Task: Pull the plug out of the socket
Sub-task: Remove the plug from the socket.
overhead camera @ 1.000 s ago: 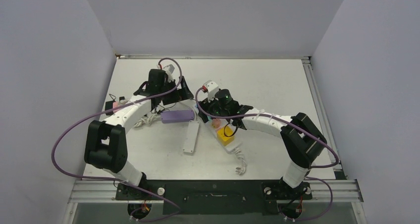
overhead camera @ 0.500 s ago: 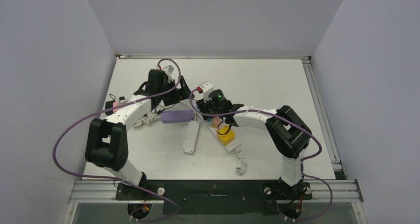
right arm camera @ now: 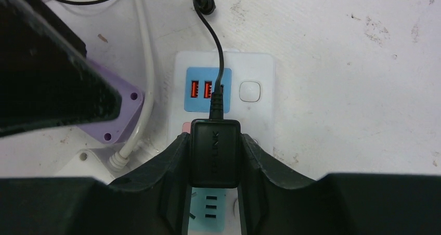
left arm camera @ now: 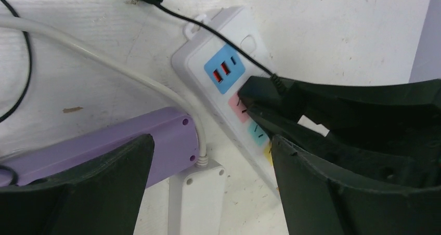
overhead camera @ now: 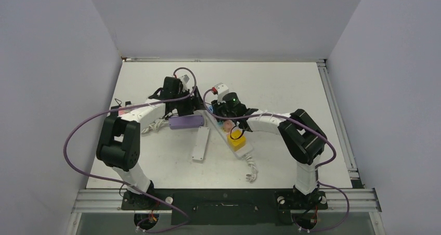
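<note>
A black plug with a thin black cable sits in the pink socket of a white power strip that has coloured sockets. My right gripper is shut on the plug, one finger pressed against each side. In the top view this gripper covers the plug. Just left of it, my left gripper is open, straddling the ends of a purple strip and a plain white strip. It holds nothing.
A yellow plug occupies the multi-socket strip nearer the front. The purple strip and the plain white strip lie left of it. White and black cables trail leftward. A small black item lies at the table's left edge.
My right gripper has closed onto the black plug. The left arm has swung right toward the strips, and its jaws have narrowed a little.
</note>
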Robot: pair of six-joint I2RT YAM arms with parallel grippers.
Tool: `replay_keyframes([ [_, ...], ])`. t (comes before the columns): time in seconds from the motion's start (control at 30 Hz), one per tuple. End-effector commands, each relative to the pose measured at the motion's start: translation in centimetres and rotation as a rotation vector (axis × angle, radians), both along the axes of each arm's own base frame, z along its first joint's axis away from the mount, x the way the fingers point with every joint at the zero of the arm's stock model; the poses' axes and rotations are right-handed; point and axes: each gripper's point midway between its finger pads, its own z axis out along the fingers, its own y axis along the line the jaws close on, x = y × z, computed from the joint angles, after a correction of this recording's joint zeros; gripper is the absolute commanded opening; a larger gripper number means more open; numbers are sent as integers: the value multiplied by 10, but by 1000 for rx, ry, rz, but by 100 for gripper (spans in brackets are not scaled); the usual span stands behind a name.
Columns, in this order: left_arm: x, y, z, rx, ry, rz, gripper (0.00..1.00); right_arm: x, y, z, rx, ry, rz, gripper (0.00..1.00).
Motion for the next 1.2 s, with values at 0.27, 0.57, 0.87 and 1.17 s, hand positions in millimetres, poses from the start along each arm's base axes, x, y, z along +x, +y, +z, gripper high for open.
replay_keyframes([
  [0.27, 17, -25, -4, 4, -43, -76, 71, 11, -13, -2, 77, 14, -40, 5],
  [0.57, 29, -27, -20, 9, -34, -77, 59, 3, -5, -5, 69, 4, -15, 5],
  [0.87, 40, -34, -15, -36, -77, -80, 48, -2, 0, -5, 78, 9, 6, 5],
  [1.17, 47, -41, -1, -99, -163, -74, 43, -5, 3, -7, 78, 16, 17, 5],
])
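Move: The left hand is still free, with the socket's USB end about 3 cm ahead, 4 cm to its right and 7 cm below; from this hand the purple box is roughly 5 cm back, 3 cm left and 8 cm below, and the white box 15 cm back and 3 cm right. The right hand already has the plug between its pads, still in the socket; the USB end lies some 4 cm ahead and 3 cm left of that hand, the orange plug about 6 cm back and 6 cm right. The left hand comes in over the socket's USB end: it first sinks about 2.5 cm while easing slightly back and to the right, then reaches some 4 cm forward and further right, dipping again before lifting a little to finish about 3 cm lower than it began, its fingers narrowing from wide to about half open without gripping anything. The right hand keeps its pinch on the plug, shifts about 1.5 cm forward and to the right with a slight roll, then eases partly back and holds there. ##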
